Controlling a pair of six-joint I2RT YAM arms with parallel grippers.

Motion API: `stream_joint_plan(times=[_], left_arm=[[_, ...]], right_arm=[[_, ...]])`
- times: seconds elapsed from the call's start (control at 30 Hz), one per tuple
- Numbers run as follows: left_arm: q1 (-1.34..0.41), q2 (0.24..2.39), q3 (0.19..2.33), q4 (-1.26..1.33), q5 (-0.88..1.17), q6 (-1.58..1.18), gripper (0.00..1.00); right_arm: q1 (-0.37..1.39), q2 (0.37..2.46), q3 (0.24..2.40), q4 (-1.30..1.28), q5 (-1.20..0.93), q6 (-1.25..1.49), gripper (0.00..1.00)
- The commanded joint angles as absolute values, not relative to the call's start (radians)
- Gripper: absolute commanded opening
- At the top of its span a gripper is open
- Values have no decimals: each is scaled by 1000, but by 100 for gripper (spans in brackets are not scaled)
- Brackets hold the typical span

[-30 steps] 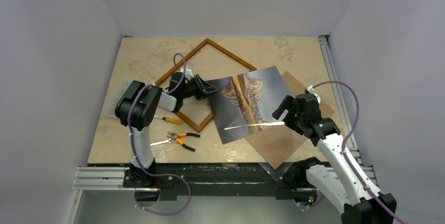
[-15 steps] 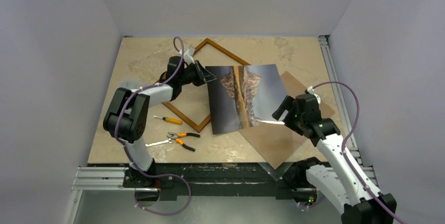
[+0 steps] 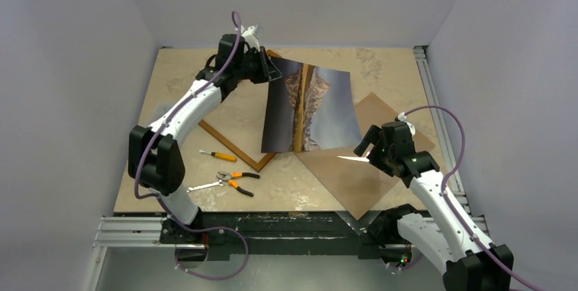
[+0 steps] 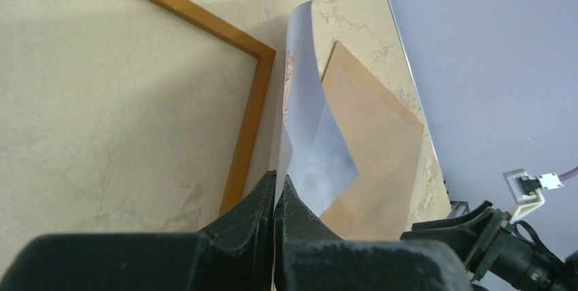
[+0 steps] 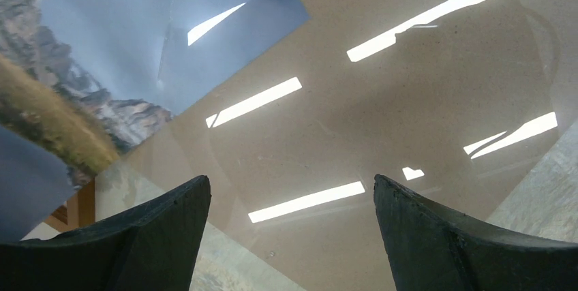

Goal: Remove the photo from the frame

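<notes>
The photo (image 3: 310,110), a mountain print with grey-blue sky, hangs tilted over the middle of the table. My left gripper (image 3: 269,69) is shut on its far left corner. In the left wrist view the sheet (image 4: 310,134) curves away from my closed fingertips (image 4: 276,183). The orange-brown frame (image 3: 235,144) lies flat on the table, partly hidden behind the photo and the left arm. My right gripper (image 3: 364,148) stands open over a brown board (image 3: 371,168), holding nothing. In the right wrist view, the photo (image 5: 102,46) shows beyond my open right gripper (image 5: 290,192).
The brown board (image 5: 409,100) lies under a shiny clear pane that mirrors ceiling lights. A yellow-handled screwdriver (image 3: 218,156) and orange-handled pliers (image 3: 235,183) lie near the front left. Grey walls close in on three sides; a rail runs along the right edge.
The left arm has stretched toward the far wall, carrying the photo's corner up and back, so the print swung across the frame's right side. The right arm has barely moved.
</notes>
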State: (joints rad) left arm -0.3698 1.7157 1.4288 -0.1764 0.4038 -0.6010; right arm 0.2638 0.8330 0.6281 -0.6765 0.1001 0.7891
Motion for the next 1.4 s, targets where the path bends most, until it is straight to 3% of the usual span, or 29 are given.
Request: stream_joint_plan(times=[0.0,0.33,0.5,0.67,0.83,1.03,1.37], left_arm=[[-371,1614,1583,-391,337,-464,0],[-373,1539,1886,-676,268,-286,0],[-373,1518,1996,-702,271,-323,0],[-371,1553,2048,-572,419,-610,0],[-388,1656,2057,-260,559,-1077,0],[-486,1793,2274,-259,480,-1235,0],[-634,1809,2125,106,342,-1581,0]], right_arm=[[270,831,665,-690,138,793,87],[269,804,686,-718,143,795,87],[270,782,703,-748,150,800,87],[270,750,758,-812,212,836,86],[270,720,853,-877,279,860,86],[270,698,924,-924,325,861,86],[269,630,960,-981,419,904,86]])
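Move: The left gripper is already shut on the photo's far left corner. The photo slopes down from it, its middle about 10 cm to the right, 4 cm back and 11 cm below. The frame lies roughly 20 cm below the hand, its middle 5 cm left and 2 cm ahead; the backing board lies as low, 26 cm right and 13 cm back. From the right hand, the photo's middle is some 15 cm ahead, 16 cm left and about level. Keep the left gripper pinched on the photo's corner and lift it fast by about 32 cm, away from the frame, easing a little back and left at first, then swinging some 16 cm to the right while rolling about 45 degrees, left side down, until the fingers point right and slightly up. Late in the lift, raise the open, empty right hand about 11 cm, drift it slightly right and tip its fingers up a little. ##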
